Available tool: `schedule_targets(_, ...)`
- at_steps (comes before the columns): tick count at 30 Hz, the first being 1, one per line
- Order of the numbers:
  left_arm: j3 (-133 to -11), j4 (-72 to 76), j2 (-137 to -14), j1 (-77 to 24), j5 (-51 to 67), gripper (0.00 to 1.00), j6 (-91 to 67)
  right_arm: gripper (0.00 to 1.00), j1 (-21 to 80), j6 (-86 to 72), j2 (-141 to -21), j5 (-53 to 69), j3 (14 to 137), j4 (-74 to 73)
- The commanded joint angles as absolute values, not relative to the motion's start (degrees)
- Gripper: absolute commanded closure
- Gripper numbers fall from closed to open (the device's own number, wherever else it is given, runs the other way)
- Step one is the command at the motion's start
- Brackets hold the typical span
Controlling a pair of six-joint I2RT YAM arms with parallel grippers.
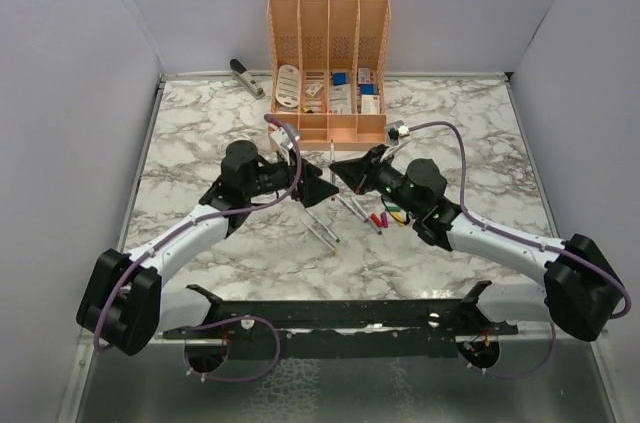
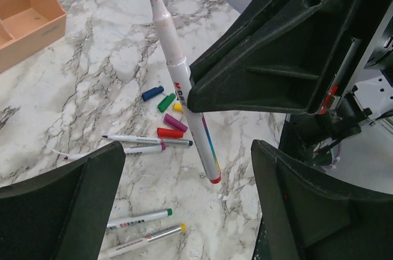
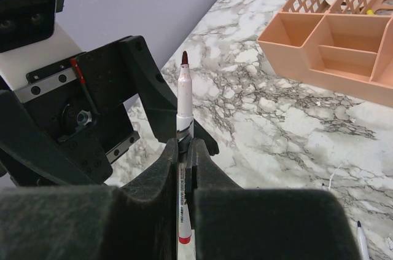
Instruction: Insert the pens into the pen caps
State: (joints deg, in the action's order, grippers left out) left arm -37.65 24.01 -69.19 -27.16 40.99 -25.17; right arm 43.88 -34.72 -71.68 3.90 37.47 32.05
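My right gripper [image 3: 185,146] is shut on a white pen [image 3: 184,88] and holds it upright, dark red tip up and red end down. The same pen [image 2: 184,88] fills the middle of the left wrist view, its lower end hanging above the marble between the fingers of my left gripper [image 2: 187,149], which is open and touches nothing. On the table beyond lie the pen caps: blue [image 2: 152,93], green [image 2: 166,102], yellow [image 2: 177,107], purple [image 2: 175,123] and red [image 2: 169,133]. Several more pens [image 2: 147,140] [image 2: 138,217] lie flat nearby. From above, both grippers [image 1: 318,188] [image 1: 350,171] meet at the table's middle.
An orange desk organizer [image 1: 328,73] with several compartments stands at the back centre, its low front tray [image 3: 325,51] close to the grippers. A black-and-silver stapler [image 1: 246,76] lies at the back left. Grey walls close in the marble table [image 1: 200,243].
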Motion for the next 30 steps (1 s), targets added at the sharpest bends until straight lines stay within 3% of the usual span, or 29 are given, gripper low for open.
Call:
schedule_targets(1, -40.42, 26.66, -71.54, -28.68, 43.10, 0.13, -25.05, 0.99, 43.95, -35.32, -70.58, 6.05, 38.23, 34.50)
schedule_targets(11, -43.62, 28.13, -76.75, -30.93, 41.92, 0.29, -25.38, 0.99, 43.95, -35.68, -70.81, 6.87, 38.50, 34.20)
schedule_targets(16, -43.94, 29.11, -77.32, -31.01, 41.16, 0.55, -25.62, 0.99, 43.95, -35.77, -71.37, 6.80, 38.79, 34.18)
schedule_targets(22, -43.69, 29.09, -77.95, -31.04, 40.84, 0.95, -26.39, 0.99, 43.90, -34.88, -70.70, 4.38, 38.76, 33.92)
schedule_targets(30, -41.59, 27.77, -76.00, -30.94, 34.20, 1.00, -25.90, 0.99, 43.95, -30.14, -66.02, -0.59, 37.80, 31.41)
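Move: The red-ended pen stands nib up in the right hand's shut fingers, its middle practically at that hand's grip point. From the open left hand it is some 4 cm to the right, 1 cm ahead and a little above. On the table, roughly 20 cm below the left hand, the red cap lies about 13 cm right and 3 ahead, and the green-ended pen about 2 cm ahead. From the right hand the red cap is around 9 cm right and 1 ahead. With its fingers open at first, the left hand slides about 3.5 cm to the right, bringing them around the pen's lower half just under the right hand's fingertips, then slows and shuts on it with hardly any turn of the wrist. The right hand stays within about half a centimetre of its place, keeping its pinch on the pen's middle with the nib up. ##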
